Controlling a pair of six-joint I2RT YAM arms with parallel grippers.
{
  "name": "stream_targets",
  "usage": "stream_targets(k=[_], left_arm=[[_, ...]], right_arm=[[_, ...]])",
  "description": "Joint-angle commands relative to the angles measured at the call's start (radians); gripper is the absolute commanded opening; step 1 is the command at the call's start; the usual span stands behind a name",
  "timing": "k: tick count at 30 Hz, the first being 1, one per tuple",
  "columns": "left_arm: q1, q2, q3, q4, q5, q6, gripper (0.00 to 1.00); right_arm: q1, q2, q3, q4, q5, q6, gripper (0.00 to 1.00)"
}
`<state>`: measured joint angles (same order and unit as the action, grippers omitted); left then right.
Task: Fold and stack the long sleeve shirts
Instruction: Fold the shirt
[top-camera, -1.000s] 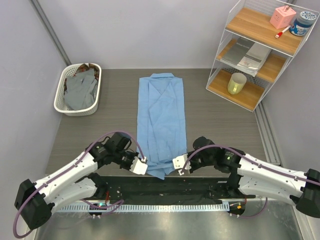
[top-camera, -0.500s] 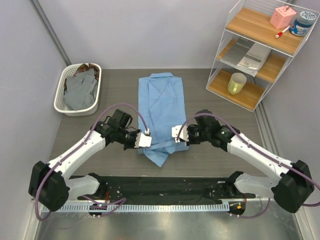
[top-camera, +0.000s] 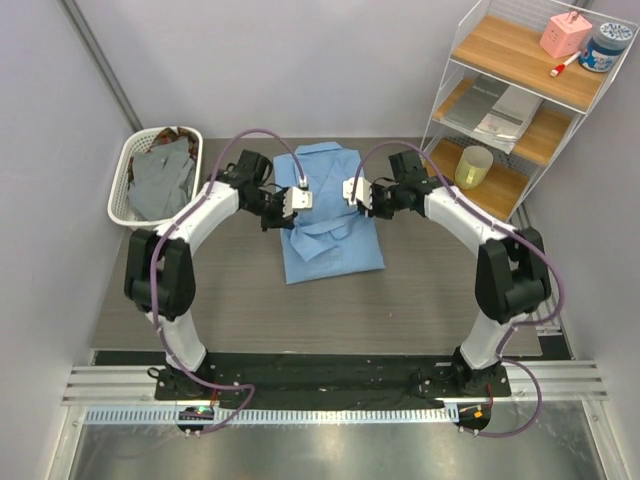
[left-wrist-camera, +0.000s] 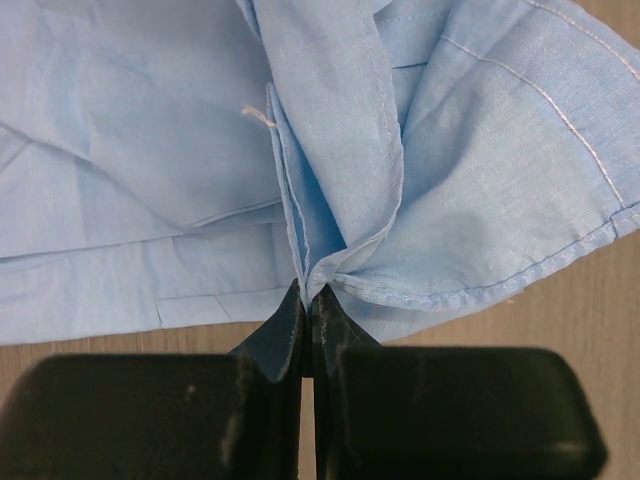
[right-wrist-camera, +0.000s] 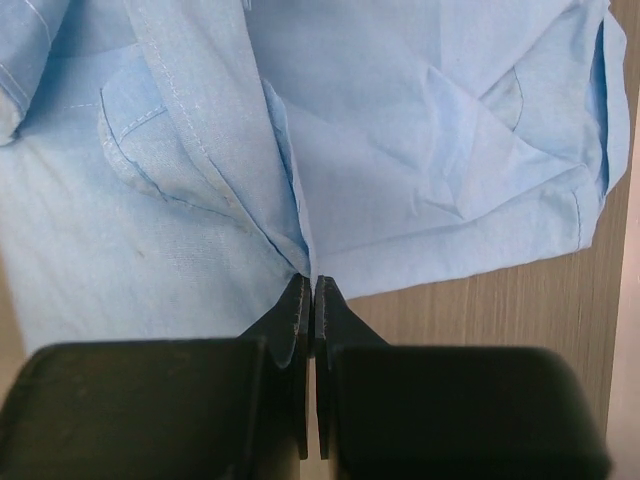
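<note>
The light blue collared shirt (top-camera: 330, 225) lies on the table, doubled over toward the far side. My left gripper (top-camera: 291, 203) is shut on its folded hem at the left edge; the pinched cloth (left-wrist-camera: 330, 230) shows bunched between the tips (left-wrist-camera: 308, 292). My right gripper (top-camera: 357, 193) is shut on the hem at the right edge, with the cloth (right-wrist-camera: 200, 180) pinched at the tips (right-wrist-camera: 311, 283). Grey and brown shirts (top-camera: 160, 180) lie crumpled in a white basket (top-camera: 122, 178) at the far left.
A wire shelf unit (top-camera: 505, 110) stands at the far right with a yellow cup (top-camera: 473, 167), papers, a pink box and a blue-lidded jar. Bare wooden table (top-camera: 330, 320) lies in front of the shirt. A black rail runs along the near edge.
Both grippers have carried the shirt's near hem away from the table's near edge up toward the collar, so the long shirt is now doubled over to about half its length.
</note>
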<state>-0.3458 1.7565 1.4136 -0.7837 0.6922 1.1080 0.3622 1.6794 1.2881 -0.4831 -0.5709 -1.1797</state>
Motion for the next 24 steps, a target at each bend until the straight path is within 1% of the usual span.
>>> stream_targets(k=[1, 3, 5, 10, 11, 13, 14, 15, 16, 17, 18, 19, 20, 21, 22, 23, 24], left_arm=[[0.007, 0.128, 0.113, -0.016, 0.012, -0.019, 0.00], [0.010, 0.159, 0.143, 0.006, -0.005, -0.040, 0.00], [0.011, 0.196, 0.157, 0.018, -0.013, -0.059, 0.00], [0.018, 0.235, 0.186, 0.040, -0.046, -0.108, 0.01], [0.018, 0.247, 0.191, 0.044, -0.051, -0.120, 0.01], [0.021, 0.256, 0.211, 0.073, -0.081, -0.166, 0.05], [0.028, 0.264, 0.220, 0.083, -0.094, -0.239, 0.06], [0.033, 0.285, 0.240, 0.077, -0.103, -0.263, 0.09], [0.036, 0.297, 0.284, 0.063, -0.112, -0.290, 0.11], [0.044, 0.308, 0.312, 0.064, -0.156, -0.375, 0.12], [0.048, 0.337, 0.336, 0.061, -0.178, -0.426, 0.15], [0.056, 0.348, 0.385, 0.057, -0.204, -0.471, 0.17], [0.079, 0.365, 0.409, 0.043, -0.236, -0.576, 0.28], [0.091, 0.391, 0.435, 0.023, -0.238, -0.615, 0.32], [0.105, 0.405, 0.493, -0.007, -0.235, -0.654, 0.36], [0.129, 0.412, 0.511, -0.061, -0.221, -0.689, 0.46], [0.140, 0.414, 0.519, -0.077, -0.215, -0.747, 0.50]], right_arm=[[-0.037, 0.135, 0.138, 0.014, -0.081, -0.090, 0.02], [-0.046, 0.195, 0.181, 0.014, -0.090, -0.103, 0.01], [-0.055, 0.221, 0.204, 0.014, -0.093, -0.110, 0.01], [-0.069, 0.262, 0.214, 0.021, -0.101, -0.126, 0.02], [-0.069, 0.266, 0.214, 0.035, -0.101, -0.101, 0.02], [-0.069, 0.269, 0.211, 0.086, -0.092, -0.069, 0.07], [-0.069, 0.269, 0.205, 0.113, -0.084, -0.046, 0.10], [-0.069, 0.270, 0.198, 0.194, -0.074, 0.019, 0.16], [-0.069, 0.269, 0.192, 0.228, -0.046, 0.055, 0.20], [-0.069, 0.272, 0.191, 0.263, -0.031, 0.092, 0.23], [-0.069, 0.275, 0.194, 0.312, -0.011, 0.162, 0.25], [-0.071, 0.276, 0.207, 0.325, 0.017, 0.193, 0.31], [-0.072, 0.279, 0.220, 0.334, 0.040, 0.230, 0.39], [-0.080, 0.281, 0.234, 0.339, 0.060, 0.321, 0.53], [-0.086, 0.281, 0.259, 0.328, 0.087, 0.354, 0.57], [-0.098, 0.276, 0.269, 0.316, 0.091, 0.386, 0.60], [-0.109, 0.260, 0.270, 0.296, 0.091, 0.415, 0.69]])
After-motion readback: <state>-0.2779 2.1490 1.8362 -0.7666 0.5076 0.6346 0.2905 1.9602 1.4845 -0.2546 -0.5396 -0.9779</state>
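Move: The shirt's bottom hem is already pinched in both hands, its left corner in the left hand and its right in the right. Each corner's landing spot on the upper shirt lies about 5 cm ahead and 6 cm below its own hand. The collar is some 15 cm ahead and 5 cm right of the left hand, 12 cm ahead and 10 cm left of the right one. The lower fold edge runs about 11 cm behind the left hand, its middle 8 cm right. The held hem is carried forward and down by both hands together, about 5 cm each way, towards the upper shirt below the collar. Only then do the fingers open, while both hands run on forward another 5 to 7 cm, rising slightly; the left turns some 30 degrees counter-clockwise, the right a little clockwise. ##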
